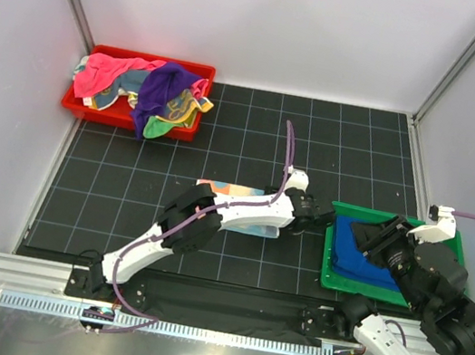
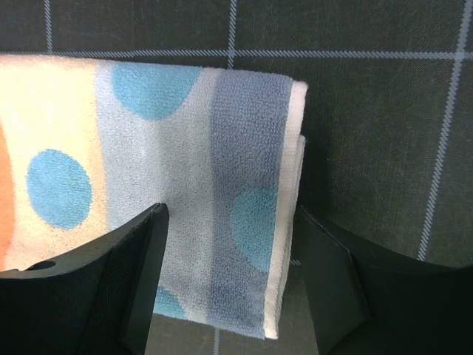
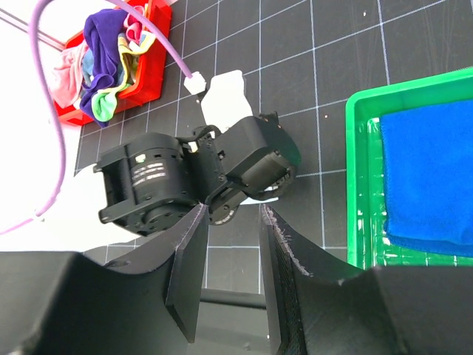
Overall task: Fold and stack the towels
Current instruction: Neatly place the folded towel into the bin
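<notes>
A folded orange, yellow and grey-blue striped towel with blue polka dots (image 1: pixel 220 186) (image 2: pixel 185 163) lies flat in the middle of the black gridded mat. My left gripper (image 1: pixel 305 212) (image 2: pixel 229 214) is open over the towel's right folded edge, one finger above the cloth and the other past the edge, holding nothing. A folded royal blue towel (image 1: pixel 357 258) (image 3: pixel 429 177) lies in the green tray (image 1: pixel 383 293) (image 3: pixel 360 185). My right gripper (image 1: pixel 374 237) (image 3: pixel 233 211) hovers near that tray's left side, open and empty, looking toward the left arm's wrist. More towels (image 1: pixel 147 88) (image 3: pixel 107 52), pink, purple and teal-and-yellow, are heaped in the red tray (image 1: pixel 80 104).
The red tray stands at the mat's far left corner and the green tray at its near right. White walls close in the back and both sides. A metal rail (image 1: pixel 193 326) runs along the near edge by the arm bases.
</notes>
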### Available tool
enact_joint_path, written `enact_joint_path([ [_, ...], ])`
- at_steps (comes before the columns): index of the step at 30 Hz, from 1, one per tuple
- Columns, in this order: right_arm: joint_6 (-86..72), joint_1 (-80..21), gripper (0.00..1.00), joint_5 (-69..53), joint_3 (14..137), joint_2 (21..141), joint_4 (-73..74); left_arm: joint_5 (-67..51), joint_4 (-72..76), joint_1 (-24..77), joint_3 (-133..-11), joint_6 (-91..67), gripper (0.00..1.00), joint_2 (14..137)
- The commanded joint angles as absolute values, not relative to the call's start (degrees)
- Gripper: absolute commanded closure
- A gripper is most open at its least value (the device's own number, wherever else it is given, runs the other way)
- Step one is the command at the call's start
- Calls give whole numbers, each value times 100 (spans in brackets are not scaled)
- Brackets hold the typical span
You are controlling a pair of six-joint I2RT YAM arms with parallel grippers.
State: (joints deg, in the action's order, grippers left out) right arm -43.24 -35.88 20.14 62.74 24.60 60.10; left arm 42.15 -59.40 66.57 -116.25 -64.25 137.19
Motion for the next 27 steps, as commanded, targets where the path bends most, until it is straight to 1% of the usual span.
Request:
enact_joint_path([
  [1, -4245, -3577, 59, 1960, 6293, 2391, 5941, 4263, -5898, 6645, -11813, -6486, 27, 13834],
  [5, -4245, -3577, 59, 1907, 6311, 2426, 5950, 4166, -5845, 6645, -11795, -6486, 28, 13948],
  [8, -4245, -3577, 59, 1898, 6302, 2426, 5950, 4184, -5898, 6636, -11699, -6600, 31, 13957],
  [9, -4236, -3568, 59, 1898, 6310, 2417, 5959, 4201, -5897, 6627, -11637, -6670, 35, 13931],
  [11, -4236, -3577, 59, 1898, 6328, 2434, 5968, 4184, -5810, 6601, -11384, -6697, 40, 13826],
  [12, -4236, -3577, 59, 1898, 6354, 2435, 5976, 4175, -5766, 6583, -11286, -6715, 49, 13782],
  [13, -4236, -3577, 59, 1890, 6363, 2435, 5985, 4175, -5644, 6574, -11189, -6732, 54, 13668],
  [14, -4236, -3577, 59, 1890, 6381, 2443, 5994, 4131, -5573, 6548, -10988, -6715, 64, 13623],
  [16, -4219, -3577, 59, 1890, 6442, 2461, 6003, 4070, -5354, 6522, -10811, -6645, 74, 13518],
  [17, -4210, -3577, 59, 1890, 6468, 2478, 6003, 4035, -5274, 6504, -10741, -6592, 83, 13422],
  [19, -4184, -3568, 59, 1898, 6539, 2513, 6038, 3903, -5133, 6495, -10591, -6426, 90, 13333],
  [20, -4175, -3577, 59, 1907, 6574, 2531, 6047, 3841, -5046, 6495, -10573, -6381, 98, 13246],
  [21, -4166, -3577, 59, 1925, 6609, 2557, 6073, 3702, -4984, 6495, -10521, -6337, 100, 13193],
  [23, -4122, -3577, 59, 1942, 6662, 2575, 6117, 3447, -4678, 6504, -10407, -6188, 100, 13035],
  [27, -4061, -3577, 59, 2065, 6855, 2610, 6231, 3086, -4098, 6539, -9977, -6126, 100, 12316],
])
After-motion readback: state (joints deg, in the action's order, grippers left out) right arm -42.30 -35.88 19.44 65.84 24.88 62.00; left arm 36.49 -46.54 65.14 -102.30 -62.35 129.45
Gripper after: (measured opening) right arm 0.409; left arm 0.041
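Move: My open left fingers straddle the right end of the folded towel, whose middle lies about 10 cm to my left hand's left, 1 cm ahead and 2 cm below. The green bin's middle is some 34 cm to that hand's right and 6 cm back, with the folded blue towel in it about 33 cm right and 5 cm back. From my right hand, the folded towel lies roughly 13 cm ahead, 25 cm left and 29 cm down. My left hand stays over the towel's right end, settles about 1 cm lower onto the cloth, and shuts its wide-open fingers almost fully, left and right pads coming together to pinch the layers a little in from the edge. Once the pinch is made, the wrist starts to roll, some 5 degrees, left side dipping, as the hand eases very slightly back and up. ##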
